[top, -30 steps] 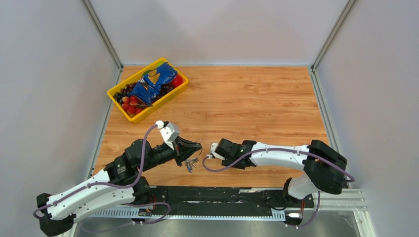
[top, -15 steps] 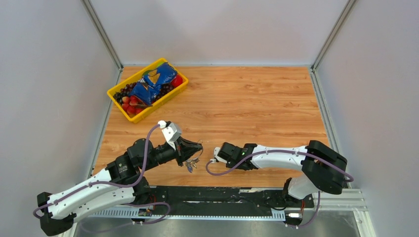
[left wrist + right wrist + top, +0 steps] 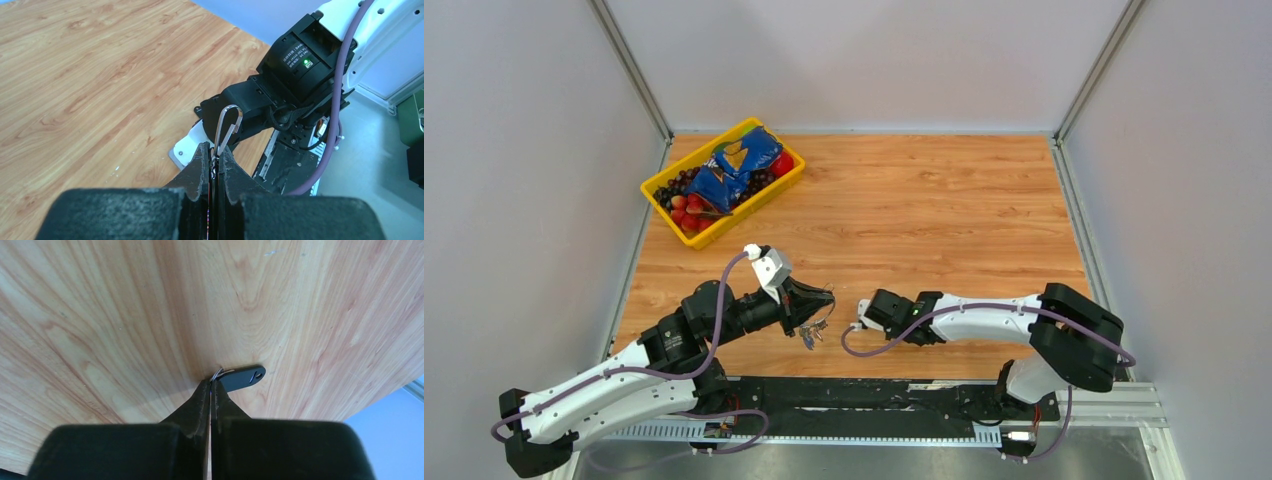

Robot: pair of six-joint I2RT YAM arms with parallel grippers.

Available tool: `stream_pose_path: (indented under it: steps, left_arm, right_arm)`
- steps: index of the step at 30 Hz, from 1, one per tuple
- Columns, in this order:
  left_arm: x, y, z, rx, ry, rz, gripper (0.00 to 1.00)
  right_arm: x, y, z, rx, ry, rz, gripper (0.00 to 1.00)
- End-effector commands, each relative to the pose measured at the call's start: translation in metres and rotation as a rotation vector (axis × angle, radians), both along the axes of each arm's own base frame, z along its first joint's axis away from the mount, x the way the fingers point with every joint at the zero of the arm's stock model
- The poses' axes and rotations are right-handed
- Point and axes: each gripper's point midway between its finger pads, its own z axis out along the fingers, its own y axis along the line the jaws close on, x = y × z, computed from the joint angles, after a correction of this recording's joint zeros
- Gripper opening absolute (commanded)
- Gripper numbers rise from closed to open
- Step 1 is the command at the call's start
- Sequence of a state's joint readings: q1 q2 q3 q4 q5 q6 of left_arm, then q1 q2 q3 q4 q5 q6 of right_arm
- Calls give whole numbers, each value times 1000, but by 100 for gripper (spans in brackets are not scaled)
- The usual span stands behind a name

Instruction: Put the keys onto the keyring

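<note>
My left gripper (image 3: 215, 150) is shut on the keyring (image 3: 229, 122), a thin silver wire loop that sticks up from between its fingertips. In the top view a small cluster of keys (image 3: 809, 334) dangles below the left gripper (image 3: 822, 302), well above the table. My right gripper (image 3: 212, 385) is tipped down onto the wood with its jaws closed. It pinches the silver end of a black-headed key (image 3: 242, 378) that lies flat on the table, the head poking out to the right. The right gripper (image 3: 856, 322) sits a short gap to the right of the left one.
A yellow basket (image 3: 656, 196) holding a blue bag, grapes and red fruit stands at the back left. The table's near edge and the black mounting rail (image 3: 864, 392) run just on the near side of both grippers. In the left wrist view, the right arm's wrist (image 3: 295, 70) sits close ahead.
My right gripper has closed its jaws on the black-headed key and shifted slightly right and nearer. The left gripper, still holding the keyring, stayed put.
</note>
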State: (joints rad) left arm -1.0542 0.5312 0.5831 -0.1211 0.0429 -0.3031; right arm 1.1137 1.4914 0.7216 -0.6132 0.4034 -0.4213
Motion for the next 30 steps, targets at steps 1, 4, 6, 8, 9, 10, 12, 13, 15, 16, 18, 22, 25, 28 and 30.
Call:
stream_pose_path:
  steps: [1, 4, 6, 8, 9, 10, 12, 13, 15, 16, 18, 22, 25, 28, 30]
  left_arm:
    - [0, 2, 36, -77, -68, 2, 0]
    - [-1, 3, 36, -77, -68, 2, 0]
    - [-2, 4, 37, -82, -70, 1, 0]
    - [-2, 5, 40, -91, -73, 5, 0]
    - [-2, 6, 42, -96, -76, 6, 0]
    - [-2, 7, 43, -100, -77, 8, 0]
    - [-2, 8, 46, -111, -81, 12, 0]
    - [-2, 8, 48, -115, -84, 12, 0]
    - [-3, 9, 51, -123, -88, 12, 0]
    - [-2, 9, 52, -128, -91, 13, 0]
    - [-3, 9, 56, -136, -95, 12, 0]
    - [-3, 9, 62, -145, -104, 9, 0]
    - [-3, 8, 69, -166, -112, 9, 0]
    - [-2, 6, 72, -171, -119, 7, 0]
    - [-2, 4, 72, -174, -125, 0, 0]
  right_arm:
    - [9, 1, 5, 16, -46, -20, 0]
    - [19, 7, 24, 75, -101, -47, 0]
    - [24, 15, 43, 150, -128, -59, 0]
    - [27, 23, 64, 240, -151, -66, 0]
    - [28, 28, 76, 294, -161, -68, 0]
    - [27, 33, 91, 359, -168, -65, 0]
    - [25, 41, 113, 456, -175, -57, 0]
    - [24, 43, 124, 500, -179, -54, 0]
    - [20, 48, 143, 580, -174, -41, 0]
    - [18, 51, 153, 622, -169, -36, 0]
    - [13, 56, 170, 700, -153, -16, 0]
    - [-4, 70, 204, 857, -94, 46, 0]
    - [-20, 79, 232, 970, -48, 110, 0]
    - [-38, 85, 258, 1074, -2, 171, 0]
    - [-51, 88, 277, 1146, 29, 219, 0]
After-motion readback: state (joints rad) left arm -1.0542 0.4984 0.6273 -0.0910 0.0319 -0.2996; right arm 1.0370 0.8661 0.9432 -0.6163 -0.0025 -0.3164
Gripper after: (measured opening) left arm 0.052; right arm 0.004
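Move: The right fingers are already shut on the key, whose black fob lies on the table about 2 cm ahead of the fingertips and 1 cm lower. From this hand the keyring is some 18 cm left, 7 cm back and 22 cm up, with its hanging keys about 4 cm farther left, 3 cm farther back and 3 cm lower. The key with its black fob lies roughly 19 cm right of the left hand, 7 cm ahead and 25 cm below. Keeping its pinch on the key, the right hand draws it up off the table, slowly at first and then fast, about 21 cm up and some 7 cm left towards the keyring, edging forward early and then drifting back, while the wrist rolls some 55 degrees so that the down-pointing fingers swing round to the left. The left hand keeps its grip on the keyring with the hook end standing out past its fingertips, and raises it about 4 cm with only a slight tilt. ##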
